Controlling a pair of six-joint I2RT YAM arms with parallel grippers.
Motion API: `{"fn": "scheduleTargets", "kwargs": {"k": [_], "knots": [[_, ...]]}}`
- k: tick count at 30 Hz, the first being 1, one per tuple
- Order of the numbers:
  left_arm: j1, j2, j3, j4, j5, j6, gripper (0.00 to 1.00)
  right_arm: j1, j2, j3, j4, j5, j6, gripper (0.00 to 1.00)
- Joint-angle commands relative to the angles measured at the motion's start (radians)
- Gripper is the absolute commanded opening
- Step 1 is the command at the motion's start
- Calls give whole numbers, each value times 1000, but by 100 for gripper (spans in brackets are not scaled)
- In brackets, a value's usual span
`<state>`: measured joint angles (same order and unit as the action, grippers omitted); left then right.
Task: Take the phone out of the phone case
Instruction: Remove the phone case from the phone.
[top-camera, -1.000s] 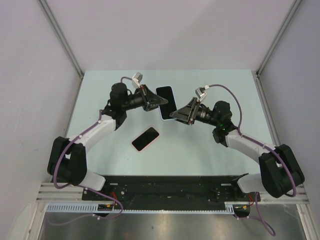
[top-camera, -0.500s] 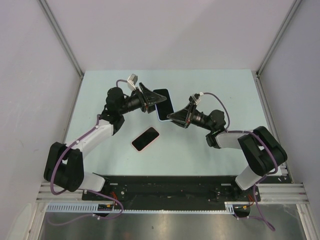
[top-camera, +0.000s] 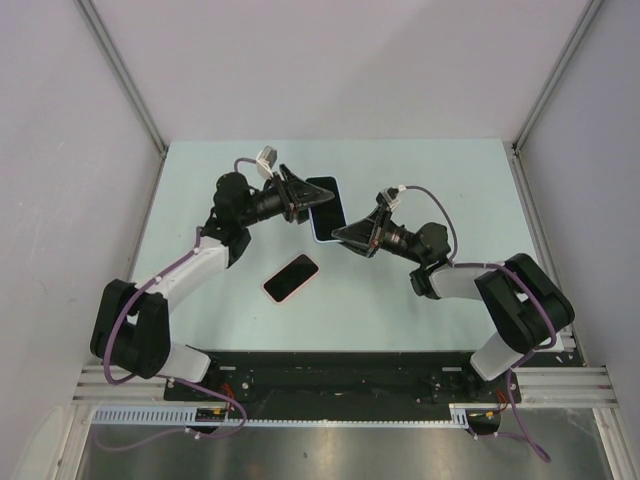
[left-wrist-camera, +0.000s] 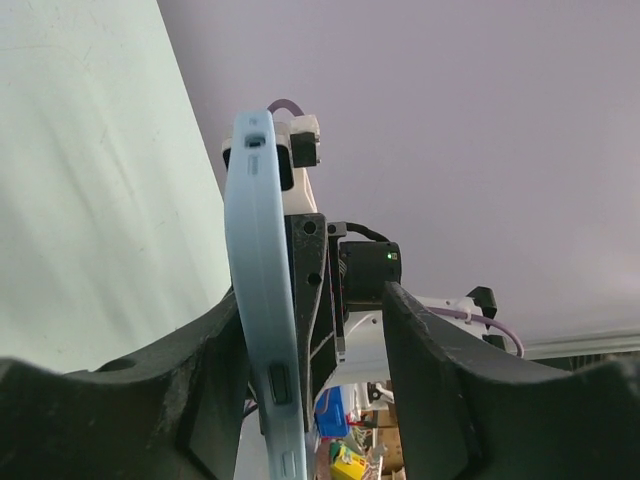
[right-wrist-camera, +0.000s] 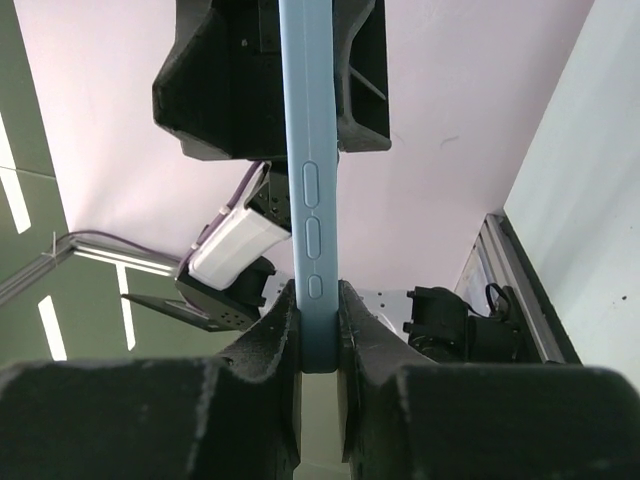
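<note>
A phone with a black screen sits in a light blue case (top-camera: 328, 207), held screen-up above the table between both arms. My right gripper (top-camera: 341, 233) is shut on the case's lower edge; in the right wrist view (right-wrist-camera: 317, 330) both pads press the case (right-wrist-camera: 308, 180). My left gripper (top-camera: 303, 201) is open around the case's other end. In the left wrist view (left-wrist-camera: 315, 370) the case (left-wrist-camera: 262, 300) lies against the left finger (left-wrist-camera: 210, 385), with a wide gap to the right finger (left-wrist-camera: 435, 385).
A second phone in a pink case (top-camera: 291, 277) lies screen-up on the pale green table (top-camera: 200, 190), below the held one. White walls enclose the table on three sides. The arm bases sit on a black rail (top-camera: 330, 372) at the near edge.
The right arm has folded in, its elbow dropping toward the table. The held phone and both grippers have shifted slightly left. The right wrist has turned.
</note>
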<state>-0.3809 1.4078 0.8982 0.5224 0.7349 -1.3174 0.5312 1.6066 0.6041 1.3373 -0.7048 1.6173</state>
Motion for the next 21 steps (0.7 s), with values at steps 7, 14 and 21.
{"fn": "scheduleTargets", "kwargs": {"k": [7, 14, 21], "knots": [[-4, -4, 110, -25, -43, 56, 27, 36, -178, -3, -197, -32, -220, 0], [-4, 8, 131, -28, -38, 50, 13, 38, -324, -3, -522, 22, -393, 3], [-3, 3, 111, 33, -20, 1, 0, 38, -428, -4, -647, 99, -424, 64]]}}
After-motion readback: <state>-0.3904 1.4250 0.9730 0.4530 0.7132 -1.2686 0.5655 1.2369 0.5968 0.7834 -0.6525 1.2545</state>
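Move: The left hand stands open around the cased phone's left edge, near its far end; the phone case's middle lies about 4 cm back and 1 cm right of it, roughly level. From the right hand, already pinching the near end, the middle is some 6 cm forward and 4 cm left. The spare phone on the table lies about 16 cm back, 7 cm left and 20 cm below the left hand. The left fingers close from about half open and pinch the cased phone's left edge, the hand edging only about 1 cm forward and up. The right hand, still pinching the near end, draws back nearly 3 cm and up 1.5 cm, its fingertips tipping down some 15 degrees, then opens to let the end go and drifts slightly right. ##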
